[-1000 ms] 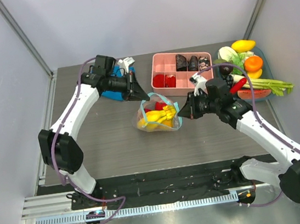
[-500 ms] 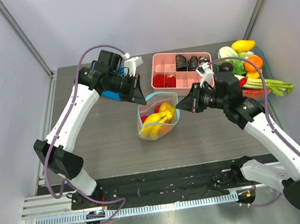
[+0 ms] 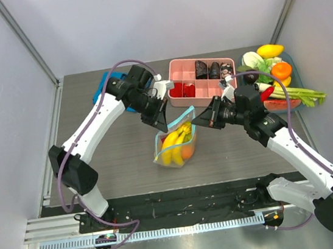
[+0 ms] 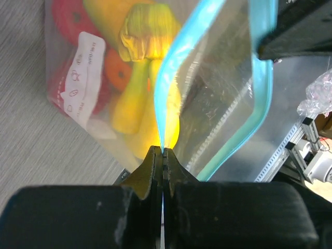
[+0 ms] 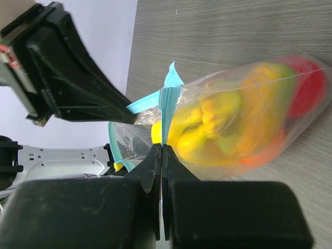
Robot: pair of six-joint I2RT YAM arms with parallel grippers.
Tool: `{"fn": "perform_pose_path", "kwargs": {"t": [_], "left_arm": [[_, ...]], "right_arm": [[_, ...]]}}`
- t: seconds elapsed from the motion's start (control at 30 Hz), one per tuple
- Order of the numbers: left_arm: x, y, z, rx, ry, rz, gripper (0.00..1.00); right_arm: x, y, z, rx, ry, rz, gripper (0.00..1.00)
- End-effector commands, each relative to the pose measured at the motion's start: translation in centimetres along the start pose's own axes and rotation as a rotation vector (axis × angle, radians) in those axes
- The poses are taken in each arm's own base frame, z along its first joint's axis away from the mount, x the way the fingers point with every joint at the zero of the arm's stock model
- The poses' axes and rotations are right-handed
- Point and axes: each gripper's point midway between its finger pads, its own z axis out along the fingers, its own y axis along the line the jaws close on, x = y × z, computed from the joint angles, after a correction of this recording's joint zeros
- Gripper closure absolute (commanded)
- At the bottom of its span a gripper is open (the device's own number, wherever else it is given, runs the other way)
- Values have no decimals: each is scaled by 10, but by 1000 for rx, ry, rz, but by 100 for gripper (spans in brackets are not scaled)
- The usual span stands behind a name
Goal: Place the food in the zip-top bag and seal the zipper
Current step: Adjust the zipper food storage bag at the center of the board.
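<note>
The clear zip-top bag hangs lifted over the table's middle, with a yellow banana bunch, red pieces and an orange piece inside. Its white label faces the left wrist camera. My left gripper is shut on the teal-blue zipper at the mouth's left end. My right gripper is shut on the zipper's other end. The mouth gapes open between them. The left gripper's fingers show in the right wrist view. More food lies at the back right.
A pink compartment tray with red and dark pieces stands behind the bag. A blue plate at the back right holds the remaining fruits and vegetables. A folded blue cloth lies behind the left arm. Walls close in both sides.
The right gripper has lifted its end of the bag; the contents hang down. The left arm moved toward the table's front edge, away from the blue cloth; the mouth narrowed.
</note>
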Motion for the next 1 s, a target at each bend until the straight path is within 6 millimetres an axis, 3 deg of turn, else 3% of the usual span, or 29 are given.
{"fn": "perform_pose_path", "kwargs": {"t": [0.0, 0.1, 0.17, 0.23, 0.3, 0.33, 0.43, 0.5, 0.53, 0.57, 0.6, 0.63, 0.7, 0.97], "left_arm": [[-28, 2, -6, 13, -68, 9, 95], [-38, -6, -20, 125, -120, -32, 77], [-43, -1, -31, 154, -174, -44, 60], [-39, -5, -49, 186, -235, -21, 35], [-34, -7, -67, 167, -319, 31, 26], [-31, 0, -74, 146, -352, 49, 17], [0, 2, -86, 87, -414, 124, 13], [31, 9, -72, 76, -375, 186, 13], [44, -1, -79, 70, -406, 253, 11], [53, 2, -76, 58, -408, 295, 10], [70, 8, -65, 53, -388, 285, 9], [68, 8, -70, 5, -443, 329, 9], [69, 12, -64, -9, -462, 280, 9], [27, 13, -37, -75, -439, 216, 11]], "right_arm": [[-19, 25, -5, -73, -98, -22, 99], [-21, 21, -7, -58, -119, -16, 99], [-22, 20, -6, -58, -128, -12, 99], [-26, 22, -6, -61, -147, -9, 99], [-31, 21, -6, -47, -170, -7, 99], [-34, 18, -6, -32, -185, -4, 99], [-35, 14, -6, -21, -202, 17, 99], [-34, 9, -4, -8, -205, 31, 99], [-36, 8, -5, -3, -214, 39, 99], [-37, 6, -4, 3, -222, 46, 99], [-38, 6, -4, 0, -226, 51, 99], [-40, 8, -3, -8, -233, 52, 99], [-43, 8, -2, -8, -243, 56, 99], [-48, 8, -4, 5, -258, 38, 99]]}}
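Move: The yellow slider at the bag mouth's near-left corner lies about 8 cm back, 5 cm left and 6 cm below the left hand, which pinches the mouth's blue zipper strip. The food in the bag is level with that hand, some 4 cm right and 14 cm down; the pink bin is roughly 30 cm ahead and 18 cm right. From the right hand, also pinching the strip, the slider is about 10 cm back, 15 cm left and 6 cm lower. The bag's zipper strip is let go by the left fingers, which open wide as the hand edges some 4 cm forward; it then arcs left and back around the bag mouth, tilting about 20 degrees, and turns rightward again towards the slider corner, still open. The right hand keeps its pinch, easing forward about 2.5 cm and turning slightly clockwise. ##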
